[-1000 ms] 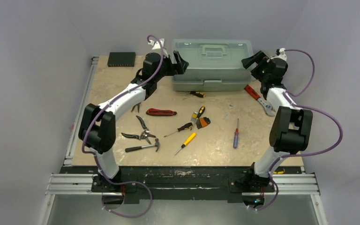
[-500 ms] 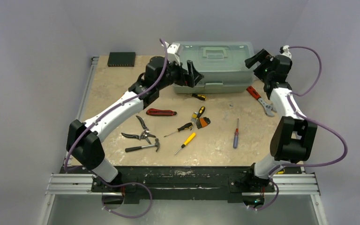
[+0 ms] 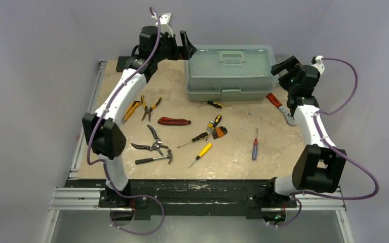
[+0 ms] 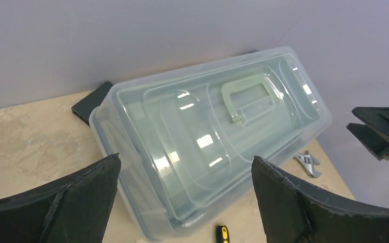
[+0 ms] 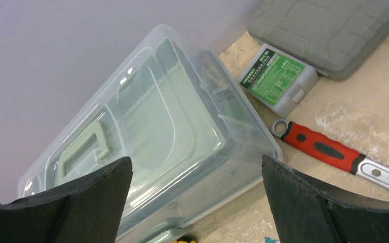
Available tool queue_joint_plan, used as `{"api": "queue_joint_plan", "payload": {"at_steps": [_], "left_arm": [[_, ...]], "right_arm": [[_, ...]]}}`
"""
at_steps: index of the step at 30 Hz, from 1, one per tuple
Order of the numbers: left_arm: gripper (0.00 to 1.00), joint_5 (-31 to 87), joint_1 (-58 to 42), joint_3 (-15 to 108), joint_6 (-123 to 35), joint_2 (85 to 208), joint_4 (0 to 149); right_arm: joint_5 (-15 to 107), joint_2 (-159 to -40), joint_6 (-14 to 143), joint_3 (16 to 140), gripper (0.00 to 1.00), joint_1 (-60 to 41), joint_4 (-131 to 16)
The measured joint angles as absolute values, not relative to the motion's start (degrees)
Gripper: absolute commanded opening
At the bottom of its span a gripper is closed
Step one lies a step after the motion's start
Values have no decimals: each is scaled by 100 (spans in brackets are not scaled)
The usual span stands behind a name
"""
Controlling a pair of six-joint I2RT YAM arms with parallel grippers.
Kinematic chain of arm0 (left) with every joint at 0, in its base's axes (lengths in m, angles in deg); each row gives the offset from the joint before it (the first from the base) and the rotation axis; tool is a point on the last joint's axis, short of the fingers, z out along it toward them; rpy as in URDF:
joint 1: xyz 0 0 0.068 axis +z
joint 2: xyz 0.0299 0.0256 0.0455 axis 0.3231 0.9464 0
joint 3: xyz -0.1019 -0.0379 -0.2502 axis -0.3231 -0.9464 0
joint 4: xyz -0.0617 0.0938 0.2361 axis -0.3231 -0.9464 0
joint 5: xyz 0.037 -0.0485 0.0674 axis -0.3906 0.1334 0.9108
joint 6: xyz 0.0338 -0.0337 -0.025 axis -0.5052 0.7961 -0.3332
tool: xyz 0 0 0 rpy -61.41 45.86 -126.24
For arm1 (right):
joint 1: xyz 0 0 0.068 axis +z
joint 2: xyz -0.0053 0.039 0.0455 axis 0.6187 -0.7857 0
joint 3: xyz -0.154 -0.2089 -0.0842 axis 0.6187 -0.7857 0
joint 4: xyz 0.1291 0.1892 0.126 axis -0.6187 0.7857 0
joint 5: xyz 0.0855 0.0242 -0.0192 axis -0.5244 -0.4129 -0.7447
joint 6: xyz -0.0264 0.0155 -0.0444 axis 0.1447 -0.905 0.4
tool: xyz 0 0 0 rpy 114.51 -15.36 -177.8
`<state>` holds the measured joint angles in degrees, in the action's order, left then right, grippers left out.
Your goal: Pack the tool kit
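The sage-green toolbox (image 3: pixel 230 71) stands shut at the back of the table, its translucent lid and top handle (image 4: pixel 245 96) facing up. My left gripper (image 3: pixel 185 45) hovers open above its back left corner, the lid (image 4: pixel 207 136) showing between the fingers. My right gripper (image 3: pixel 283 68) hangs open just off the box's right end (image 5: pixel 147 136). Neither touches the box. Loose tools lie in front: a red knife (image 3: pixel 173 121), pliers (image 3: pixel 150 106), shears (image 3: pixel 154 142), a hammer (image 3: pixel 154 159), screwdrivers (image 3: pixel 199 136) (image 3: pixel 255 143), and a red-handled wrench (image 3: pixel 278 106).
A flat grey case (image 5: pixel 329 30) and a small grey box with a green label (image 5: pixel 278 78) lie right of the toolbox. A black box (image 4: pixel 88 106) sits near the table's back left corner. A yellow utility knife (image 3: pixel 126 110) lies near the table's left edge.
My left arm has swung up and back from the toolbox's front to its back left corner, uncovering the pliers and yellow knife. The right arm has shifted slightly right.
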<state>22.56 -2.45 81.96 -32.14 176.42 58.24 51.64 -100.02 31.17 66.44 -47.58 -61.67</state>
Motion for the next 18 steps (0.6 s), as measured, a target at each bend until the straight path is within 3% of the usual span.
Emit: {"api": "queue_joint_plan", "payload": {"at_steps": [18], "left_arm": [[100,1316,133,11076,-3098,20717,6911]], "right_arm": [[4913,-10540,2772,6572,99,-4175,-6008]]}}
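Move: The toolbox stands ahead of both grippers and below them. From the left hand its middle is about 15 cm ahead, 17 cm to the right and 26 cm below, with the small screwdriver in front of it, some 3 cm ahead and 10 cm right. From the right hand the toolbox middle is roughly 18 cm ahead, 17 cm left and 18 cm down. The red wrench lies about 4 cm ahead and 8 cm right; the green battery case is 27 cm ahead, 7 cm right. Forward over the left part of the toolbox lid goes the left hand, about 12 cm, sinking some 4 cm with its fingers tipping slightly up and still wide open. The right hand meanwhile slides about 5 cm left and as far down towards the box's front right, fingers open, tipping down and turning slightly counter-clockwise. Neither visibly touches the box. ##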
